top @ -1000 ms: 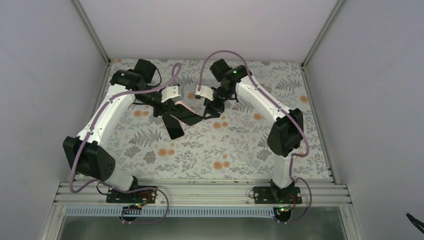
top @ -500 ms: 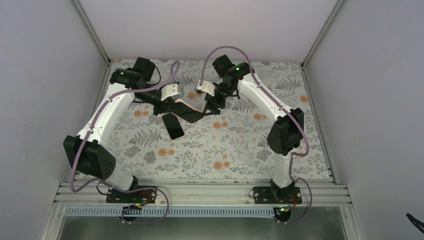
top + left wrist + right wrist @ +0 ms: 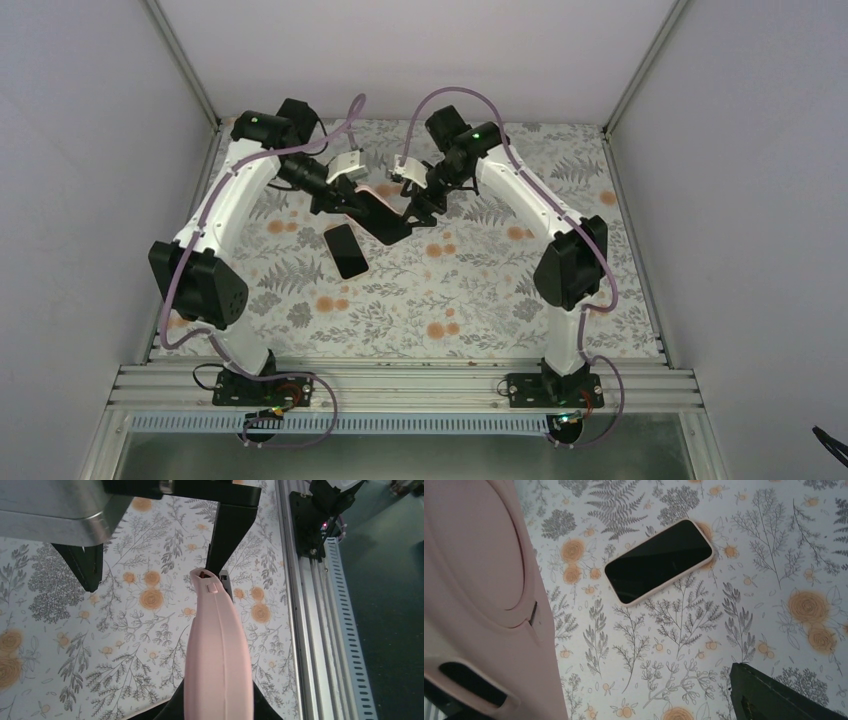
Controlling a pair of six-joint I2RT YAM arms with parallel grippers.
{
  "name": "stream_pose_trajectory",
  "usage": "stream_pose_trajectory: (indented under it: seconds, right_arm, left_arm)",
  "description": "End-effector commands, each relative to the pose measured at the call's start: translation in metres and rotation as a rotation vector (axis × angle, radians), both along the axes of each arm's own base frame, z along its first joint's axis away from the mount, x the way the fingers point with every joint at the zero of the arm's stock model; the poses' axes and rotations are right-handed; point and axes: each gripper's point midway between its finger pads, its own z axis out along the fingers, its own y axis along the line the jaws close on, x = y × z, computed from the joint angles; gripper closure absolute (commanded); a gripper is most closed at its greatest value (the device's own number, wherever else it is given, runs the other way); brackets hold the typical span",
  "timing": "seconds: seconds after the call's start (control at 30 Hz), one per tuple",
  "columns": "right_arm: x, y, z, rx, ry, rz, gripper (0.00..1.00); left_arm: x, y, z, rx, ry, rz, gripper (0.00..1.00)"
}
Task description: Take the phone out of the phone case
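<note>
The phone [image 3: 345, 250] lies flat on the floral table, screen up, out of its case; the right wrist view shows its black screen [image 3: 659, 561] too. My left gripper [image 3: 340, 197] is shut on one end of the pink phone case [image 3: 366, 198] and holds it tilted above the table. The left wrist view looks along the case's edge [image 3: 217, 645], which runs out from the left gripper [image 3: 218, 711]. My right gripper [image 3: 413, 207] stands open at the case's far end. One dark right finger [image 3: 774, 695] shows, apart from the case [image 3: 474, 605].
The aluminium rail [image 3: 300, 605] runs along the table's near edge. Grey walls close in the back and both sides. Floral table [image 3: 480, 290] stretches in front of and to the right of the phone.
The right gripper's jaws have opened wider and stand off the case. The left gripper has barely moved, still holding the case away from the phone, which stays on the table.
</note>
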Motion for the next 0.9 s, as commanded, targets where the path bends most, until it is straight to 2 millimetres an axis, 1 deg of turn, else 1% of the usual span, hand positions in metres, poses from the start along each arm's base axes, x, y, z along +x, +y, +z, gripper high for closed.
stream_pose_trajectory:
  seconds: [0.0, 0.07, 0.1, 0.17, 0.2, 0.27, 0.4, 0.43, 0.53, 0.63, 0.7, 0.87]
  right_arm:
    - [-0.052, 0.059, 0.053, 0.302, 0.096, 0.231, 0.11]
    - [-0.071, 0.063, 0.056, 0.303, 0.156, 0.287, 0.11]
    - [-0.079, 0.066, 0.058, 0.303, 0.182, 0.306, 0.12]
    - [-0.095, 0.070, 0.065, 0.318, 0.194, 0.341, 0.12]
    - [-0.102, 0.072, 0.070, 0.330, 0.195, 0.356, 0.12]
    - [-0.108, 0.075, 0.084, 0.369, 0.201, 0.368, 0.12]
    - [-0.111, 0.079, 0.108, 0.432, 0.227, 0.381, 0.12]
    - [-0.111, 0.081, 0.111, 0.444, 0.243, 0.386, 0.12]
    - [-0.113, 0.086, 0.127, 0.490, 0.279, 0.396, 0.13]
    - [-0.108, 0.095, 0.138, 0.498, 0.277, 0.367, 0.13]
    - [-0.104, 0.101, 0.140, 0.499, 0.273, 0.344, 0.13]
    - [-0.099, 0.109, 0.136, 0.495, 0.304, 0.321, 0.12]
  left_arm:
    - [0.017, -0.034, 0.061, -0.310, -0.073, -0.078, 0.98]
    - [0.035, -0.029, 0.063, -0.298, -0.098, -0.049, 0.98]
    - [0.044, -0.025, 0.068, -0.294, -0.124, -0.033, 0.98]
    - [0.058, -0.020, 0.069, -0.292, -0.134, -0.007, 0.98]
    - [0.062, -0.018, 0.068, -0.290, -0.137, -0.002, 0.98]
    - [0.066, -0.018, 0.066, -0.288, -0.139, -0.003, 0.98]
    - [0.064, -0.021, 0.063, -0.315, -0.117, -0.019, 0.98]
    - [0.062, -0.022, 0.063, -0.320, -0.117, -0.025, 0.98]
    - [0.061, -0.023, 0.058, -0.312, -0.113, -0.030, 0.98]
    - [0.060, -0.026, 0.053, -0.289, -0.109, -0.026, 0.98]
    - [0.056, -0.031, 0.051, -0.281, -0.112, -0.034, 0.98]
    - [0.042, -0.043, 0.055, -0.277, -0.132, -0.057, 0.98]
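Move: The left hand pinches the near end of the cased phone, whose middle lies about 6 cm to its right, 4 cm lower and 1 cm back. From the open right hand that middle is some 8 cm left, 4 cm back and 2 cm above. The second phone lies on the table roughly 19 cm left of the right hand, 6 cm ahead and 21 cm below. Right finger still at the case's free end, the right hand rises 5 cm, drifting left; left rises 2.5 cm, gripping. ##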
